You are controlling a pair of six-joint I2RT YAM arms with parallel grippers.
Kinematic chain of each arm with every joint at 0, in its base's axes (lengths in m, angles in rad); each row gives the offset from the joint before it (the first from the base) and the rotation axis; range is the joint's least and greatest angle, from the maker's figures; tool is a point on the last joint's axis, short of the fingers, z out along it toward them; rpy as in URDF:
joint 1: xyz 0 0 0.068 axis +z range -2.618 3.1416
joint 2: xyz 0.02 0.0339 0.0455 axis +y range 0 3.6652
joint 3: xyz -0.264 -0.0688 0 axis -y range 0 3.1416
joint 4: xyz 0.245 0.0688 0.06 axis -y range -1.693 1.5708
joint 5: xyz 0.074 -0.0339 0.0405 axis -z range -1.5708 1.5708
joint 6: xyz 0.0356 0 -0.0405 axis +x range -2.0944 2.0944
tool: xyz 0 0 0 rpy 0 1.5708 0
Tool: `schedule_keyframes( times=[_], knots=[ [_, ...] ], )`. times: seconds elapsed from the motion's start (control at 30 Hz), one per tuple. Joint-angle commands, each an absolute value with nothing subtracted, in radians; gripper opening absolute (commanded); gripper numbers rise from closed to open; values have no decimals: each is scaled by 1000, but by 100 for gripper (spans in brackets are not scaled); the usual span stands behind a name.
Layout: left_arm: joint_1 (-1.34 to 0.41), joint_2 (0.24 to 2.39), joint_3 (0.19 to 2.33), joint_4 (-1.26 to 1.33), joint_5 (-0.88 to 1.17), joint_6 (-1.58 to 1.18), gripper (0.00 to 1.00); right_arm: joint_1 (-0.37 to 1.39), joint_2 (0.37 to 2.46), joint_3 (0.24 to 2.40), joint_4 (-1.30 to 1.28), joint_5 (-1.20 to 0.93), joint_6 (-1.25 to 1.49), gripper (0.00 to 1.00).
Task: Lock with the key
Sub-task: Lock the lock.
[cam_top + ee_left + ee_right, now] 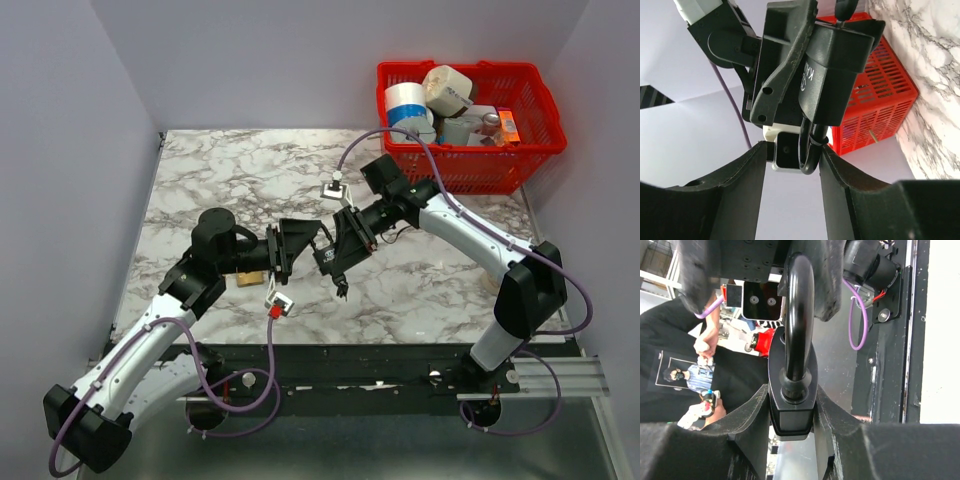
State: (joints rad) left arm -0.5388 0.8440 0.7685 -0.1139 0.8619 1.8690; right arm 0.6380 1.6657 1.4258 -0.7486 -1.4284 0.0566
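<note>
A black padlock [792, 412] is held up over the table with my right gripper [791, 395] shut on its body; its black shackle [798, 315] points away toward the left arm. My left gripper [792, 150] stands open around that shackle [812, 152]: the right finger touches it and a gap shows on the left side. In the top view both grippers meet mid-table, left [292, 250] and right [345, 245]. A small dark piece hanging under them [343, 288] may be the key; I cannot make it out.
A red basket [520, 150] with rolls and containers stands at the back right corner. A tan, brass-coloured object [250, 281] lies on the marble table [240, 170] beside the left arm. Grey walls close the left and back sides.
</note>
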Motion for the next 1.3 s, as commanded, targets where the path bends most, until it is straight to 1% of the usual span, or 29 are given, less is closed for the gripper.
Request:
schedule_keyframes(
  times=[0.0, 0.13, 0.17, 0.23, 0.27, 0.33, 0.37, 0.4, 0.43, 0.47, 0.53, 0.57, 0.6, 0.63, 0.67, 0.73, 0.77, 0.8, 0.9, 0.97, 1.0, 1.1, 1.27],
  knots=[
    [-551, 842, 812, -216, 995, 1980, 51, 647, 1658, 1422, -680, -1707, 130, 1],
    [-561, 857, 818, -255, 1014, 2023, 40, 657, 1664, 1424, -658, -1727, 161, 1],
    [-563, 864, 830, -273, 1019, 2029, 35, 658, 1666, 1424, -657, -1729, 164, 1],
    [-563, 874, 844, -290, 1019, 2026, 30, 658, 1667, 1417, -646, -1736, 176, 1],
    [-563, 874, 851, -299, 1017, 2014, 25, 658, 1667, 1413, -631, -1740, 192, 1],
    [-563, 871, 853, -295, 1019, 2003, 18, 658, 1663, 1405, -620, -1740, 201, 1],
    [-564, 868, 845, -275, 1020, 1987, 4, 658, 1663, 1404, -608, -1743, 212, 1],
    [-565, 865, 839, -256, 1025, 1936, 1, 658, 1664, 1404, -600, -1743, 218, 1],
    [-563, 856, 833, -232, 1025, 1910, 0, 658, 1667, 1405, -594, -1741, 222, 5],
    [-563, 851, 818, -188, 1026, 1884, 0, 657, 1669, 1408, -582, -1738, 233, 25],
    [-565, 833, 805, -137, 1014, 1774, 0, 647, 1672, 1426, -578, -1710, 238, 40],
    [-565, 828, 808, -129, 1006, 1744, 0, 637, 1672, 1436, -578, -1695, 236, 56],
    [-565, 825, 814, -135, 996, 1718, 0, 608, 1675, 1448, -580, -1653, 236, 65],
    [-565, 819, 821, -146, 974, 1660, 0, 589, 1675, 1459, -580, -1625, 232, 80],
    [-563, 815, 836, -156, 965, 1623, 0, 569, 1678, 1489, -584, -1594, 219, 90],
    [-563, 813, 856, -181, 947, 1548, 0, 508, 1681, 1537, -633, -1472, 166, 99],
    [-563, 813, 877, -219, 925, 1499, 0, 494, 1686, 1614, -725, -1435, 56, 100],
    [-563, 815, 885, -219, 916, 1447, 0, 473, 1692, 1652, -774, -1360, 11, 100],
    [-563, 837, 952, -328, 881, 1333, 0, 443, 1658, 1744, -827, -1214, -132, 100],
    [-563, 874, 1015, -397, 847, 1252, 0, 433, 1625, 1741, -798, -1151, -187, 100],
    [-564, 887, 1031, -405, 804, 1153, 0, 430, 1602, 1730, -796, -1119, -211, 100],
    [-563, 931, 1072, -391, 705, 987, 0, 431, 1513, 1675, -752, -1094, -232, 100],
    [-569, 980, 1104, -394, 608, 951, 0, 433, 1424, 1592, -703, -1134, -192, 100]
  ],
)
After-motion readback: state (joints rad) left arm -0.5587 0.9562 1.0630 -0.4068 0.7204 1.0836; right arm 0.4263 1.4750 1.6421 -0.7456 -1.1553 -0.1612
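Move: The black lock is still in the right gripper's fingers, its body about at the right pads. From the left gripper, half open at the shackle end, the shackle is only some 2 cm to the right and level. The lock's body lies about 4 cm to the right and 2 cm back, and the key in its far end roughly 6 cm right and 6 cm back. Ease the left gripper about 2 cm down and 1 cm back, and shut its fingers on the lock's shackle. Only then open the right fingers wide, slip off the lock's body and draw away forward, up and somewhat right, about 13 cm in all, tilting as you go. Meanwhile keep the left grip, roll that hand some 50 degrees, front side down, and bring it back forward and up about 3 cm. ##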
